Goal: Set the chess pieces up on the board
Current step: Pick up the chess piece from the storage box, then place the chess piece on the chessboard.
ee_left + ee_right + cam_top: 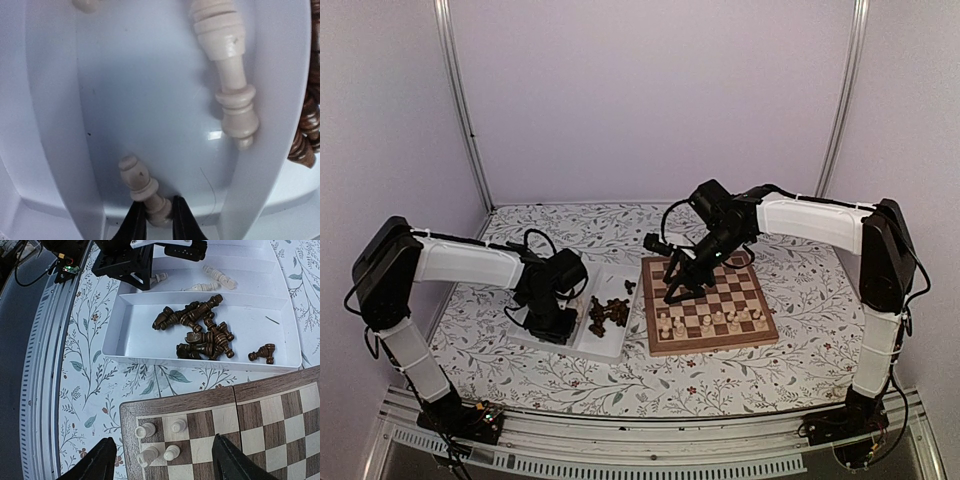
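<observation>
My left gripper [159, 215] is down in the left compartment of the white tray [50, 125], shut on the narrow stem of a pale cream chess piece [137, 175] that lies on its side. A longer cream piece [227, 60] lies farther in. My right gripper [164, 440] hangs open and empty over the near-left corner of the board [175, 407], above several cream pieces [145, 430] standing there. From above, cream pieces [710, 322] partly fill the board's [760, 335] two near rows. Dark brown pieces [200, 332] lie heaped in the tray's other compartment.
The tray [610, 345] sits just left of the board on the floral tablecloth [800, 370]. The dark heap [307, 140] shows past the divider beside my left gripper [548, 325]. White walls and metal posts [460, 100] close in the back and sides.
</observation>
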`<state>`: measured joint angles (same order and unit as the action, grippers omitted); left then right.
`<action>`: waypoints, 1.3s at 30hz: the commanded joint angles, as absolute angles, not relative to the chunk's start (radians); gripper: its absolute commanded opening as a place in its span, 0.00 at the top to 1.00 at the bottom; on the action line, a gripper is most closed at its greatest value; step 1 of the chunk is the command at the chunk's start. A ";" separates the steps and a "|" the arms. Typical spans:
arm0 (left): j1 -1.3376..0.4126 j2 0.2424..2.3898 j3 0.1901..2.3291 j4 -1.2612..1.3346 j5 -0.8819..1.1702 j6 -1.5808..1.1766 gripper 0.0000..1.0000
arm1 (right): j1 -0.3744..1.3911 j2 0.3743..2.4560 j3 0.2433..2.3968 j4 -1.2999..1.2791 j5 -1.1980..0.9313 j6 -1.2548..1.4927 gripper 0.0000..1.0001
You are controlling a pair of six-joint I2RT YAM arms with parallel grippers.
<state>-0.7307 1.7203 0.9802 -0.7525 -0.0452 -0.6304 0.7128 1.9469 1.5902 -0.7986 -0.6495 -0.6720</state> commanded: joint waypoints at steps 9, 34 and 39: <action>-0.740 1.547 0.925 -0.694 -0.118 -0.397 0.97 | 0.718 1.911 1.670 -0.794 -0.699 -0.630 0.32; -0.951 1.296 0.850 -0.221 -0.008 -0.019 0.95 | 0.769 2.225 1.931 -0.709 -1.209 -0.193 0.30; -0.970 1.324 0.877 -0.220 -0.008 -0.012 0.95 | 0.780 2.246 1.931 -0.691 -1.239 -0.169 0.38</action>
<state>-0.9443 1.3045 0.8383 -0.2504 -0.0177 -0.0338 0.7685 2.2169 1.9175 -0.7208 -1.1751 -0.2035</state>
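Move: The left hand already pinches a light chess piece at the near end of the storage box, with the right hand's open fingers about 26 cm to its right, 5 cm ahead and 13 cm higher. The remaining light pieces lie about 7 cm ahead and 4 cm right of the left hand, the dark pieces 7 cm ahead and 12 cm right, the board's middle 9 cm ahead and 33 cm right. From the right hand, the held piece is about 26 cm left, 5 cm back and 13 cm below. Up out of the storage box, then mostly right, the left hand carries the pinched light piece, some 14 cm higher and 11 cm across, tipping its fingers from straight down to a slant right and forward. The right hand comes to meet it, about 9 cm left, rising and then partly sinking again, its fingers turning more level and back towards the piece, still open. ##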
